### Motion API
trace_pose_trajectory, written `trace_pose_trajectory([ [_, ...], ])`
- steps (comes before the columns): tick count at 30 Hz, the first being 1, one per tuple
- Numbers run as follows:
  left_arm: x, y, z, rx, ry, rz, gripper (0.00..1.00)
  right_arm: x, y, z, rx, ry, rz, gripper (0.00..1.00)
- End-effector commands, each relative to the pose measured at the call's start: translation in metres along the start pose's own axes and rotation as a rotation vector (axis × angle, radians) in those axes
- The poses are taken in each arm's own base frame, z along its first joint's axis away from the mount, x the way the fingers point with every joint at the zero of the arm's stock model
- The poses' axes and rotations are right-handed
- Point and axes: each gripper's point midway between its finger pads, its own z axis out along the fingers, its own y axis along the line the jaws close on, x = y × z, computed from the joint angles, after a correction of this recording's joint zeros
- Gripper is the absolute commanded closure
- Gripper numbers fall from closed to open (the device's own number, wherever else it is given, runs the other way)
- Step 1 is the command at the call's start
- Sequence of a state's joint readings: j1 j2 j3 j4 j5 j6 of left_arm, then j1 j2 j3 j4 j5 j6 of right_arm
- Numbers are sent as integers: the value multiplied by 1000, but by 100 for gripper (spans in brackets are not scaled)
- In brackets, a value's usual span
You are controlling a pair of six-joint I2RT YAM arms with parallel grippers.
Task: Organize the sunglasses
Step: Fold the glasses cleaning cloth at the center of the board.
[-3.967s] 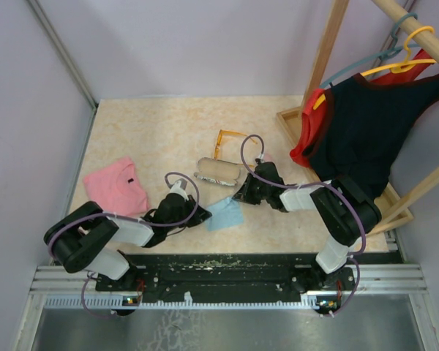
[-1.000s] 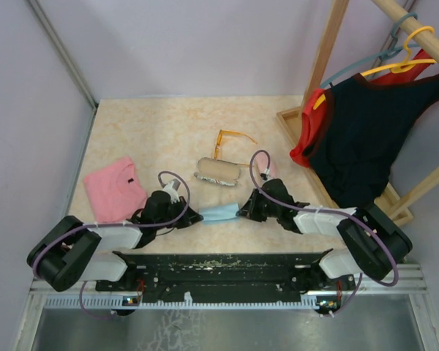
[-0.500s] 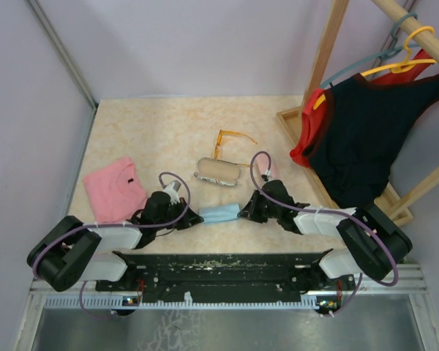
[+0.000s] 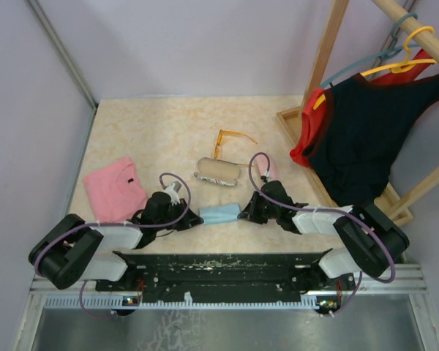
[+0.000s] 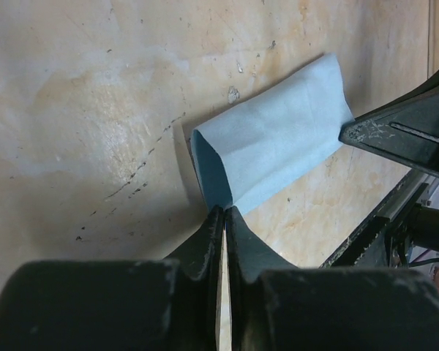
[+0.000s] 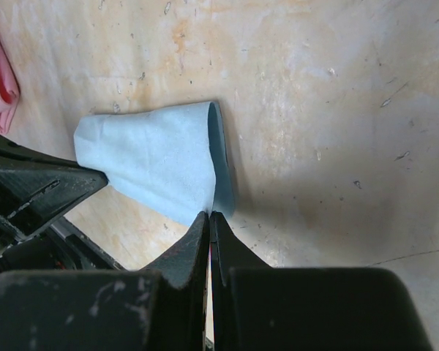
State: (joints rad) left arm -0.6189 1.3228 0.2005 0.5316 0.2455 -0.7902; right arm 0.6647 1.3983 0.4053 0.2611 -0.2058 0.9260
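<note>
The orange-framed sunglasses [image 4: 230, 139] lie open at the middle back of the table, apart from both arms. A folded light-blue cloth [image 4: 219, 214] lies near the front, stretched between my two grippers. My left gripper [image 4: 194, 217] pinches its left corner; in the left wrist view the fingertips [image 5: 224, 210] meet at the cloth [image 5: 278, 139] with only a hairline slit behind them. My right gripper [image 4: 241, 213] is shut on the opposite edge, and the right wrist view shows its tips [image 6: 208, 214] closed on the cloth [image 6: 154, 157].
A beige oblong case [image 4: 218, 170] lies just behind the cloth. A folded pink garment [image 4: 115, 189] sits at the left. A small pink object [image 4: 271, 170] shows behind the right arm's cable. A wooden rack [image 4: 289, 121] with hanging black and red clothes [image 4: 358, 139] fills the right side.
My right gripper has moved toward the front, and the blue cloth is about the same length between the grippers. The left arm has hardly moved.
</note>
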Motion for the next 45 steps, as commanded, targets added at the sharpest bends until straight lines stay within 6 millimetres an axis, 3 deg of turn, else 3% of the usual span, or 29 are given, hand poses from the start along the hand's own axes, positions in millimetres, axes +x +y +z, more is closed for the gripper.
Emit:
trace_pose_trajectory([
  [1,-2,1,2,0,-2,2,90,-6,8,4,-25,-22,-26,100],
  [17,-5,4,1,-24,-22,-2,82,-7,8,7,-19,-24,-33,100],
  [28,-12,4,3,-40,-40,0,93,-10,13,8,-28,-25,-39,98],
  [34,-13,6,4,-49,-39,-5,94,-10,14,7,-27,-25,-41,90],
  [39,-13,11,0,-74,-44,-8,85,-15,11,3,1,-42,-65,78],
  [42,-11,13,-3,-86,-44,-4,72,-19,10,-2,22,-58,-84,74],
  [45,-12,15,-7,-98,-46,4,65,-24,8,-6,51,-76,-111,71],
])
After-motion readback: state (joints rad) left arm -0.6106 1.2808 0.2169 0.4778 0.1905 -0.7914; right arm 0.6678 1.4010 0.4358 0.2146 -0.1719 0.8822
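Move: The folded light-blue cleaning cloth lies between the hands, both at its near corners: its middle is about 5 cm to the right and 1 cm ahead of the left hand, and 6 cm to the left and roughly level with the right, 1 cm lower. From the right hand, the open glasses case is some 13 cm ahead and 7 cm left; the pink case is about 15 cm ahead and 7 cm right. Down by under 1 cm goes the right hand first, its shut fingertips setting their cloth corner against the board and staying there, before they part by about a quarter and ease back up. The left stays low at its corner, creeping forward and slightly left about 1 cm, and parts its fingers partway, lifting slightly at the end; both let go of the cloth. ##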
